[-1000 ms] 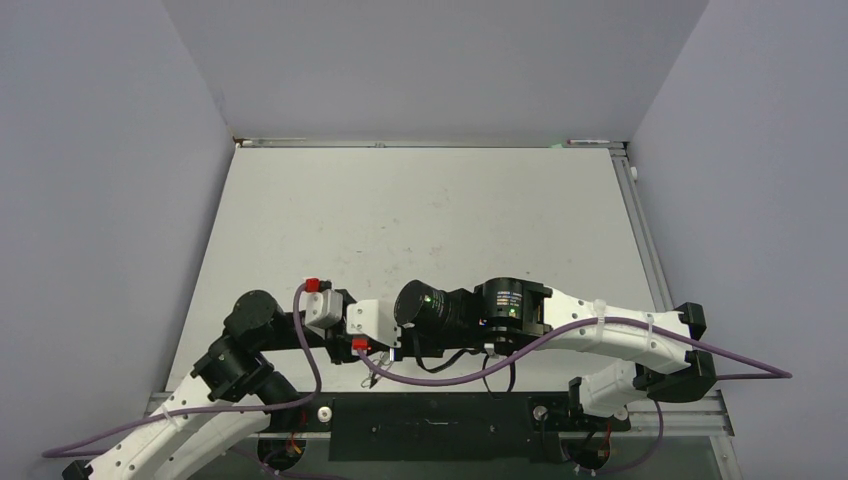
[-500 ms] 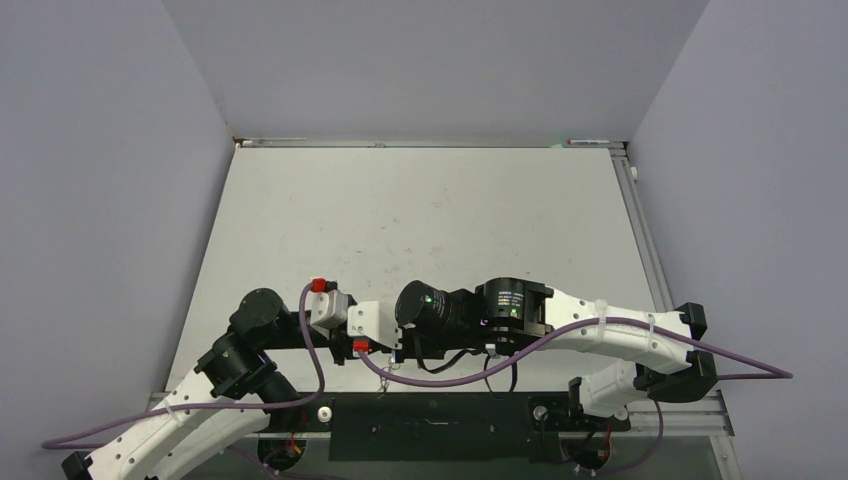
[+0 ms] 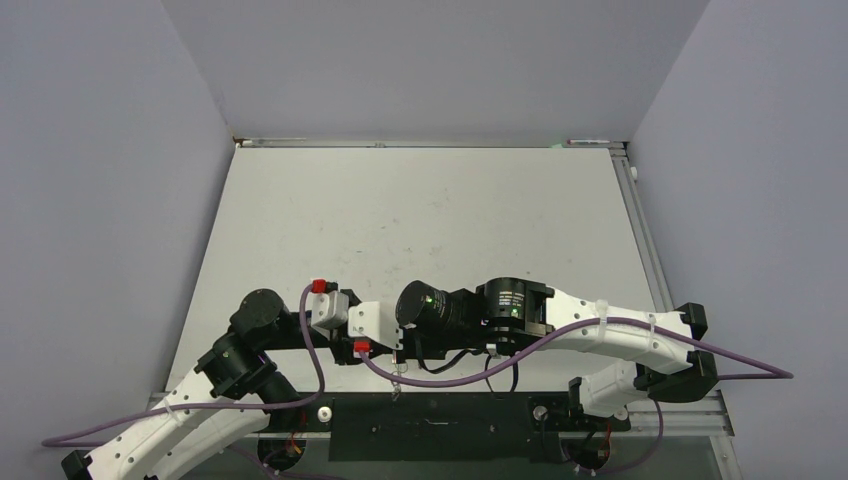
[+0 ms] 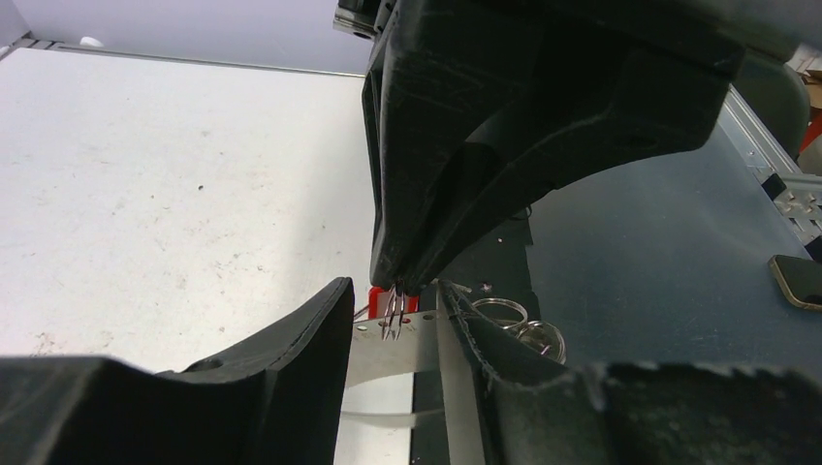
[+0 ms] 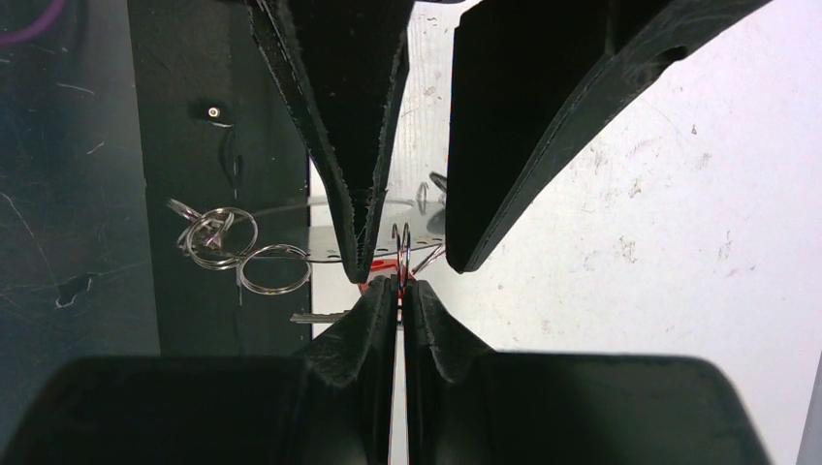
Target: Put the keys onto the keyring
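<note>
The keyring (image 4: 388, 354) is a pale flat hoop with small holes, hanging at the table's near edge. In the left wrist view its band runs between my left gripper's (image 4: 393, 283) parted fingers. My right gripper (image 5: 399, 283) is shut on a thin wire loop (image 5: 402, 242) on the hoop's (image 5: 328, 247) rim. In the right wrist view that loop stands free in the gap of the left jaws. A red key tag (image 4: 380, 295) shows just behind the loop. A grey key blade (image 5: 315, 317) pokes out left of my right fingers.
Several metal split rings (image 5: 274, 268) hang off the hoop over the black rail (image 3: 430, 425) at the table's near edge; the same rings (image 4: 504, 312) show right of my left fingers. A purple cable (image 3: 440, 375) sags under both wrists. A phone (image 4: 800, 281) lies off the table.
The left arm has shifted slightly to the right. A thin metal piece now hangs down below the two grippers towards the black rail. The right arm holds still.
</note>
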Robot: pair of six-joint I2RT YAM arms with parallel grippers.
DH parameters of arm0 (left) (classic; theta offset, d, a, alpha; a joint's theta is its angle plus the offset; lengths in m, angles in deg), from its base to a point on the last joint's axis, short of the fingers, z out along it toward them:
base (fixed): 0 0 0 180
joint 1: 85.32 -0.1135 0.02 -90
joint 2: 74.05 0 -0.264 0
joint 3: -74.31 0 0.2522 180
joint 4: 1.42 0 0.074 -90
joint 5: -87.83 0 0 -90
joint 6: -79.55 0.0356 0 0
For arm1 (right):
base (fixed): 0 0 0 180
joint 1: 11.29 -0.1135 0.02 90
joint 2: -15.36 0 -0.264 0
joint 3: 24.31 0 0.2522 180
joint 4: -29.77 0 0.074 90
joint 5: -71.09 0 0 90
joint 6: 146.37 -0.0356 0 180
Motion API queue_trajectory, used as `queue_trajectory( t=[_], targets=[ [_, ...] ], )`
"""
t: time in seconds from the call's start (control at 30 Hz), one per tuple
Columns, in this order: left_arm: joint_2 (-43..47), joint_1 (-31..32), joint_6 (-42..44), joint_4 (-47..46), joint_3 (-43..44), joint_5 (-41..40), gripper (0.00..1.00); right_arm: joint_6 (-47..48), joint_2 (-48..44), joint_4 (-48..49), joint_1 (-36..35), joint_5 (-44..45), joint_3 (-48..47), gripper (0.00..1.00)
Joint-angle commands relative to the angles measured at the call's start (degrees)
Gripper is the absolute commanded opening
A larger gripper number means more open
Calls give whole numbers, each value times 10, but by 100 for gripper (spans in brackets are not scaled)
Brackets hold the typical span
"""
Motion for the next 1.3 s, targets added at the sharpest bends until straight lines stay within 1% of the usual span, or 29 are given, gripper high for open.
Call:
queue_trajectory(
  t=[0.0, 0.1, 0.2, 0.27, 0.33, 0.37, 0.57, 0.83, 0.87, 0.93, 1.0, 1.03, 1.07, 1.13, 1.27],
  targets=[
    [-8, 8, 9, -7, 0, -5, 34, 2, -18, 41, -4, -5, -28, 5],
    [-9, 9, 10, -9, -2, -6, 29, 3, -22, 48, -3, -10, -27, 5],
    [-7, 11, 10, -12, -4, -6, 23, 3, -25, 56, -4, -15, -26, 5],
    [-4, 12, 10, -14, -5, -6, 14, 3, -29, 63, -4, -13, -24, 5],
    [4, 11, 11, -17, -5, -7, 2, 4, -33, 70, -4, -16, -21, 5],
    [10, 11, 14, -17, -4, -11, 0, 4, -37, 75, -4, -16, -19, 5],
    [81, 10, 17, -35, -25, -33, 0, 3, -58, 96, -4, -20, -5, 5],
    [90, 9, 15, -42, -27, -29, 0, -3, -63, 103, -4, -27, -1, 6],
    [93, 7, 13, -44, -28, -29, 0, -5, -64, 108, -4, -26, 4, 9],
    [100, 5, 7, -44, -30, -28, 0, -8, -74, 121, -4, -25, 13, 21],
    [108, 1, -2, -69, -34, -26, 0, -10, -85, 136, -4, -24, 24, 37],
    [112, -2, -6, -75, -36, -25, 0, -11, -91, 147, -3, -24, 31, 42],
    [116, -5, -12, -81, -38, -23, 0, -13, -98, 157, -4, -24, 38, 44],
    [123, -13, -27, -99, -43, -15, 0, -19, -120, 187, -3, -23, 63, 46],
    [129, -36, -67, -142, -54, 10, 0, -38, -183, 274, -3, -25, 133, 46]
  ],
)
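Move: The small ring threaded through the keyring plate's holed edge sits almost between the left hand's open fingertips, about 1 cm to their right and otherwise level. The right fingertips already pinch that same ring. From the left hand, the red-tagged key lies some 2 cm right, 1 cm back and 2 cm lower, the plate's middle about 3 cm back and 3 cm below, and the spare rings roughly 5 cm straight back and 2 cm lower. The small ring at the plate's edge is pinched by the left fingers, which close fully while the right fingers still hold it. Both hands then lift about 3 cm, drifting slightly left and back. The right fingers open and let go, that hand rising on to some 6 cm in all, its fingers tipping up about 20 degrees towards level, while the left keeps its pinch, sinks slightly and eases left. ##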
